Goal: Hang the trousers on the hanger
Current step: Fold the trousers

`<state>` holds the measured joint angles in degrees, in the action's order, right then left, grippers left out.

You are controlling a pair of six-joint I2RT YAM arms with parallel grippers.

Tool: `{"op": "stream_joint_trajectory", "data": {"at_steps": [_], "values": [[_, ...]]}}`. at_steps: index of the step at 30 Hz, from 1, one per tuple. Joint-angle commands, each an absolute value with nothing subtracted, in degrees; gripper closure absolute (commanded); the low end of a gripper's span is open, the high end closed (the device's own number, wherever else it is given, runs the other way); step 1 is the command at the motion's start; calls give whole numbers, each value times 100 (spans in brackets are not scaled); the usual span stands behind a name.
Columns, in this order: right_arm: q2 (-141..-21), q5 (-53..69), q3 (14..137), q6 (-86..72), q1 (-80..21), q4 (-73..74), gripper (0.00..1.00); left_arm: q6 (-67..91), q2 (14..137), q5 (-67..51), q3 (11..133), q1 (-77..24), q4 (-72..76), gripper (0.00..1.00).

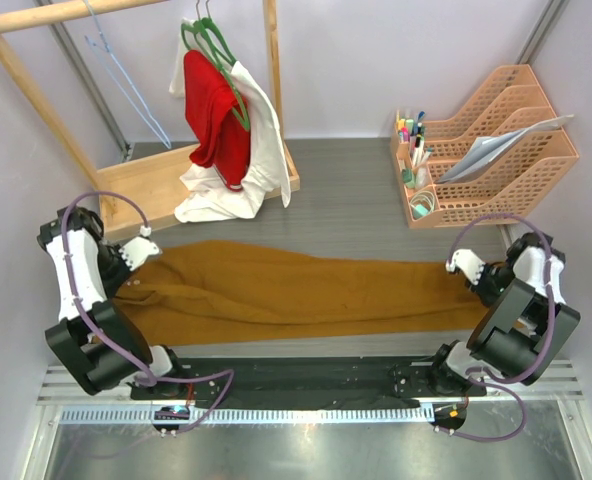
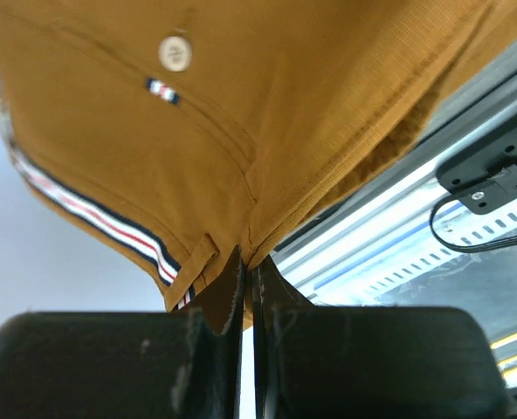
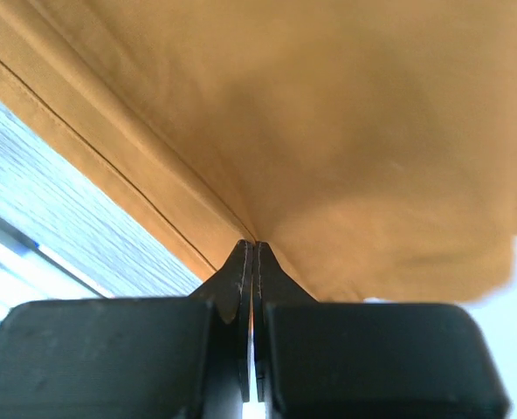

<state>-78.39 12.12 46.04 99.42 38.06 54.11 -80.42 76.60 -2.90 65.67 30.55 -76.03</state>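
The mustard-brown trousers (image 1: 296,290) lie stretched across the grey table from left to right. My left gripper (image 1: 144,252) is shut on their waist end. The left wrist view shows that gripper (image 2: 250,262) pinching cloth (image 2: 267,105) beside a striped waistband and a button. At the other end my right gripper (image 1: 464,266) is shut on the leg end. In the right wrist view its tips (image 3: 254,244) meet on a fold of the fabric (image 3: 346,131). The thin light-blue hanger (image 1: 126,72) hangs from the wooden rail at the back left, apart from both grippers.
A wooden clothes rack (image 1: 156,185) stands at the back left. Green hangers (image 1: 214,45) on it carry a red garment (image 1: 216,115) and a white one (image 1: 261,160). At the back right is a peach file organiser (image 1: 506,150) with pens. A black strip (image 1: 306,378) runs along the near edge.
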Motion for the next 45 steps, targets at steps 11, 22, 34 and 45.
{"op": "stream_joint_trajectory", "data": {"at_steps": [11,22,34,45], "values": [[-7744,1319,5626,10722,4676,6636,99,-8770,7375,-299,6453,3796,-7744,100],[-7971,1090,5009,10477,4606,5854,99,-8421,7822,-53,5606,3876,-6662,100],[-8087,1188,6216,10686,4851,6883,99,-8129,7990,-792,6805,3938,-7559,100],[-7893,974,5184,10206,4799,6230,39,-8613,7550,-674,5841,4008,-7433,0]]}}
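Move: Both my hands still pinch the near edge of the trousers. The table spot for my left hand's corner lies about 5 cm back and some 12 below; my right hand's lies about 5 back and 3 below. The trousers' middle is roughly 42 cm right of my left hand, and 42 left of my right, level with each. The wooden stand's base is 21 ahead and 19 right of my left hand; the letter rack is 30 ahead and 3 left of my right. I flick the held edge twice with both hands together: quickly up and a little forward, most with my right (about 7 cm up), then down and back towards me, and once more forward-up and back-down. At the end of the second back-down sweep, some 5 cm nearer my bases than at the start, I open my left fingers wide and my right about halfway, letting go of the trousers' edge. ##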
